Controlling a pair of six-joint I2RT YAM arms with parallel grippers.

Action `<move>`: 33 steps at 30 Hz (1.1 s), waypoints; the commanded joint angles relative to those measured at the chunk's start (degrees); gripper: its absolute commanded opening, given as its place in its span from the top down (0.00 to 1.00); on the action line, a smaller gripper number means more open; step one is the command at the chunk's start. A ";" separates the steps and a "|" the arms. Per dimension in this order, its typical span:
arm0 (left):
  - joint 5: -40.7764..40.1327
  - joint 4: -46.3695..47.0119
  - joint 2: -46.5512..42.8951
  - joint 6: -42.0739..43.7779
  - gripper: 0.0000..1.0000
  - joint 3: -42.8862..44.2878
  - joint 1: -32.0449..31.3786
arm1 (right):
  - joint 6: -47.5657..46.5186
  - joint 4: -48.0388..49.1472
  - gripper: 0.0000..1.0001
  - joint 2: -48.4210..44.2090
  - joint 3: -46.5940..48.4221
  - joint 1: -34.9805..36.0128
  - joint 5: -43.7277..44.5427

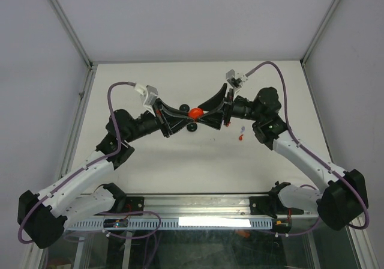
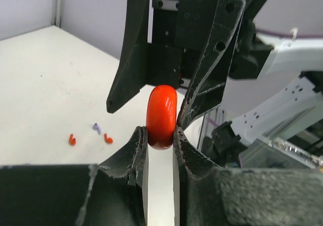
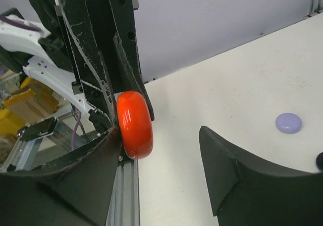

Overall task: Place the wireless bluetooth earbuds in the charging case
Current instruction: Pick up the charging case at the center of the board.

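Observation:
The red round charging case (image 1: 195,112) hangs above the table centre, on edge and closed. My left gripper (image 2: 160,132) is shut on it, a pad on each flat face of the case (image 2: 161,117). My right gripper (image 3: 160,130) faces it from the other side and stands open. Its left finger (image 3: 96,160) touches the case (image 3: 135,125), while the right finger (image 3: 237,170) is well apart. Two red earbuds (image 2: 72,139) (image 2: 108,138) and a lilac earbud (image 2: 96,127) lie loose on the table, below the right forearm in the top view.
A lilac round case (image 3: 288,122) lies on the table far from the grippers. A black round case (image 1: 192,126) sits on the table just below the held one. The metal rail (image 1: 198,212) runs along the near edge, and walls enclose three sides.

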 commanded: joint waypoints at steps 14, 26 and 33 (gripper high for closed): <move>9.45 -31.61 3.24 18.68 1.00 15.23 0.68 | -13.30 -19.63 0.42 -0.29 10.16 -0.15 -12.67; 11.91 -32.50 4.27 20.51 1.00 16.90 0.69 | -15.16 -22.82 0.59 2.63 11.38 1.16 -15.08; 12.45 -32.74 4.43 20.71 1.00 16.84 0.67 | -17.04 -24.61 0.83 2.54 11.82 1.59 -15.36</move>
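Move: The orange charging case is already pinched in the left fingertips, its middle about 1 cm ahead, 2 cm right and 1 cm above that hand. From the open right hand it lies some 2 cm back, 1 cm left and 1 cm up. Two black charging cases lie on the board roughly 31 cm below the right hand: one about 12 cm ahead and 3 cm left, the other 21 cm ahead and 6 cm left. The right fingers close on the orange case and pinch it at the tips while the left hand keeps its own grip. To get there, the right hand draws back about 4 cm and sinks 2.5 cm, swinging some 15 degrees counter-clockwise. The left hand lowers the case about 4 cm and brings it back a little over 2 cm, its fingers tipping down some 20 degrees. ##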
